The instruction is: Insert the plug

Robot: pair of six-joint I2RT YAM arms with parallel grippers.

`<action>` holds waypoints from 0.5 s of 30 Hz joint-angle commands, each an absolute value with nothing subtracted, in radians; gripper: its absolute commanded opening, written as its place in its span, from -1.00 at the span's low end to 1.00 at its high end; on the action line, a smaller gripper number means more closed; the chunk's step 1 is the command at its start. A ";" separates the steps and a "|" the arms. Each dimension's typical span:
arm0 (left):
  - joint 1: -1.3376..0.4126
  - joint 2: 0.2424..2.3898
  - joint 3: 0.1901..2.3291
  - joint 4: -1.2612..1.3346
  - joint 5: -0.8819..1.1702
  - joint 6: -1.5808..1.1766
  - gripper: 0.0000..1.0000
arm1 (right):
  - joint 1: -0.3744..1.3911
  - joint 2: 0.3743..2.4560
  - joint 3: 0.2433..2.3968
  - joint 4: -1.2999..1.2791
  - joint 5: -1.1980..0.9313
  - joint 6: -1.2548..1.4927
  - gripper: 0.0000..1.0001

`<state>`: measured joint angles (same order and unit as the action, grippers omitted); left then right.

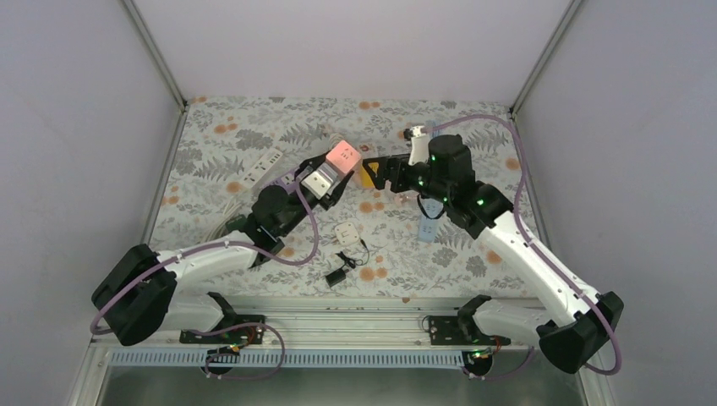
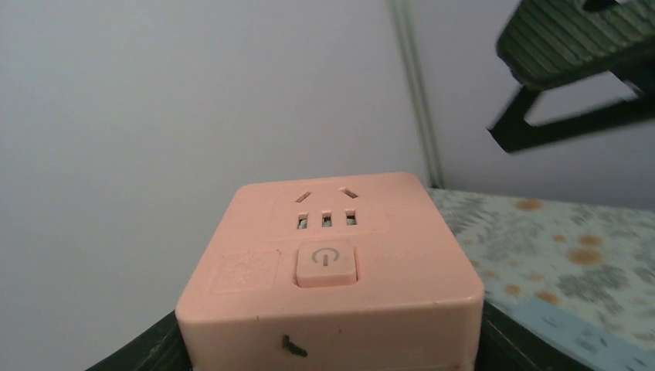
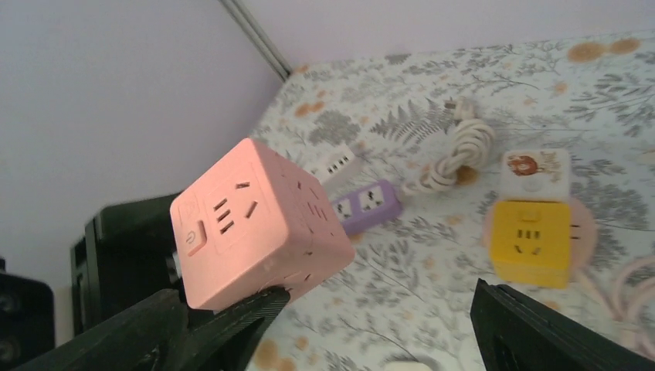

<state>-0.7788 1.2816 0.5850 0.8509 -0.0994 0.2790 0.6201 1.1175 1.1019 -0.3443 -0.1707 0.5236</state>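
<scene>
My left gripper (image 1: 328,176) is shut on a pink cube socket (image 1: 342,155) and holds it tilted above the floral cloth. In the left wrist view the pink cube socket (image 2: 332,263) fills the frame, its slots and power button facing up, with my dark fingers at its lower corners. My right gripper (image 3: 378,332) stands open, its fingers to the right of the pink cube socket (image 3: 255,220), apart from it. A small black plug (image 1: 336,275) with a thin cord lies on the cloth near the arm bases, apart from both grippers.
A yellow cube socket (image 3: 533,239) with a white block (image 3: 534,171) behind it sits right of the pink one. A purple strip (image 3: 367,205), a white strip (image 1: 262,167), a coiled white cable (image 3: 463,143), a white adapter (image 1: 347,233) and a blue strip (image 1: 429,222) lie around.
</scene>
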 commanded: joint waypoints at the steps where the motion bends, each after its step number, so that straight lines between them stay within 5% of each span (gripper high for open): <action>1: -0.727 1.256 0.594 0.757 0.192 0.309 0.09 | 0.615 1.156 1.200 -0.637 -0.159 0.231 0.88; 15: -0.705 1.321 0.722 0.469 0.489 0.492 0.15 | 0.628 1.205 1.204 -0.674 -0.365 0.185 0.95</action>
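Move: The pink cube, still held by the left fingers, lies some 6 cm to the right hand's left, about 2 cm ahead and 3 cm below. From the left hand, the open right gripper is some 7 cm to the right, level ahead and 3 cm higher. The yellow cube is about 10 cm ahead, 2 cm right and 26 cm below the right hand; the white cube stands 5 cm beyond and 1 cm left of the yellow one. Keeping its grip on the pink cube, the left hand sinks about 5 cm while going 4 cm right and 3 cm back, turning clockwise and rolling its left side up so the cube's socket face swings round towards the right gripper. The right hand, fingers staying wide open, sinks nearly as far and draws back a little beside it, rolling its left side down some 20 degrees and turning slightly counter-clockwise to meet the cube; one finger comes close, but no touch can be made out. ##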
